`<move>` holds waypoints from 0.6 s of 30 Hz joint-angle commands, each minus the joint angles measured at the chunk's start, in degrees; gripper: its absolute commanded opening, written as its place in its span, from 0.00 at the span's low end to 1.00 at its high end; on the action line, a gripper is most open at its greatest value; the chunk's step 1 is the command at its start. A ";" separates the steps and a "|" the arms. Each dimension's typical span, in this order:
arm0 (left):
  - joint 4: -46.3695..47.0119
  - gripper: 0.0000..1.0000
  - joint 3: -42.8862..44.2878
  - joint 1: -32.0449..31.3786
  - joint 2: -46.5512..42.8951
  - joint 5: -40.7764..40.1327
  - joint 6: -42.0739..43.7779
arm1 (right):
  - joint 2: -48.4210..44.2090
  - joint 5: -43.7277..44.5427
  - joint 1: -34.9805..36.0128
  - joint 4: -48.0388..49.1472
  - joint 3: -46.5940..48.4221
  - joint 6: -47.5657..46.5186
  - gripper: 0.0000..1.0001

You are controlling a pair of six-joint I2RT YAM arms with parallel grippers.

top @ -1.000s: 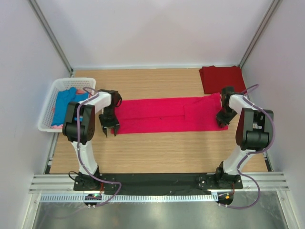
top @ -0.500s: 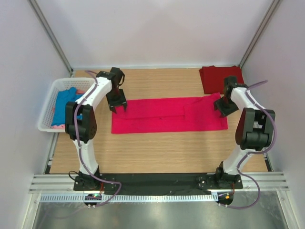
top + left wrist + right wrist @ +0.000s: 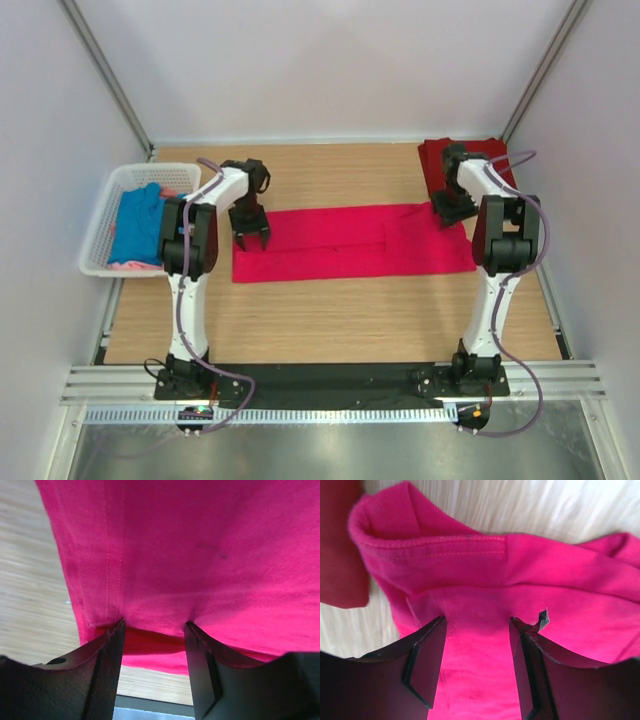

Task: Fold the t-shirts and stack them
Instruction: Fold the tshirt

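Observation:
A bright pinkish-red t-shirt (image 3: pixel 350 245) lies folded into a long strip across the middle of the table. My left gripper (image 3: pixel 251 238) stands open at its left end, fingertips pressing on the cloth (image 3: pixel 200 555) near its hem. My right gripper (image 3: pixel 447 212) is open over the strip's far right corner, where the cloth (image 3: pixel 495 570) bunches up. In the wrist views the left gripper (image 3: pixel 155 627) and the right gripper (image 3: pixel 477 622) each show a wide gap with cloth behind it. A darker red t-shirt (image 3: pixel 430 158) lies folded at the back right, also seen beside the right fingers (image 3: pixel 340 540).
A white lattice basket (image 3: pixel 100 225) stands at the left edge with a blue t-shirt (image 3: pixel 135 225) and a bit of pale pink cloth (image 3: pixel 125 265) in it. Grey walls close in the table on three sides.
Both grippers went from the strip's near corners towards its far edge. The right gripper opened and moved left to the far right corner. The strip's right end is still bunched up at its far corner.

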 commanded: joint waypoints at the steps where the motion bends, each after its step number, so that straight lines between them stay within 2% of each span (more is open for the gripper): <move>1: -2.86 0.53 -3.92 1.44 -1.38 -9.24 -0.28 | 2.07 1.04 1.61 -1.67 3.13 1.96 0.60; 10: -2.16 0.53 -15.35 4.17 -8.49 -13.55 -3.52 | 5.77 0.07 8.37 2.55 3.57 -1.47 0.59; 14: -1.63 0.53 -21.59 4.09 -12.01 -13.12 -5.02 | 9.63 -2.21 10.13 3.96 9.17 -5.07 0.59; 18: -5.23 0.53 -20.83 4.09 -15.26 -12.41 -5.90 | 15.16 -3.62 11.36 3.96 14.64 -9.37 0.59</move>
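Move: The pink folded t-shirt lies under both open grippers, its middle some 22 cm right of the left hand and level with it, about 1 cm below. From the right hand that middle is about 23 cm left, 7 cm back and 3 cm lower. The folded red t-shirt lies roughly 12 cm ahead and 3 cm right of the right hand, 2 cm lower; the laundry basket is about 25 cm left and 6 cm ahead of the left hand, at about its height. With its part-open fingertips kept down on the left end of the pink t-shirt, the left hand drags that end some 9 cm back towards the base and 7 cm left, skimming level over the table while its left side tips up about 10 degrees. The right hand first sinks about 1.5 cm onto the shirt's right part, then sweeps it about 9 cm left and, mostly late on, 4 cm forward, turning some 15 degrees counter-clockwise, neither gripper closing. ##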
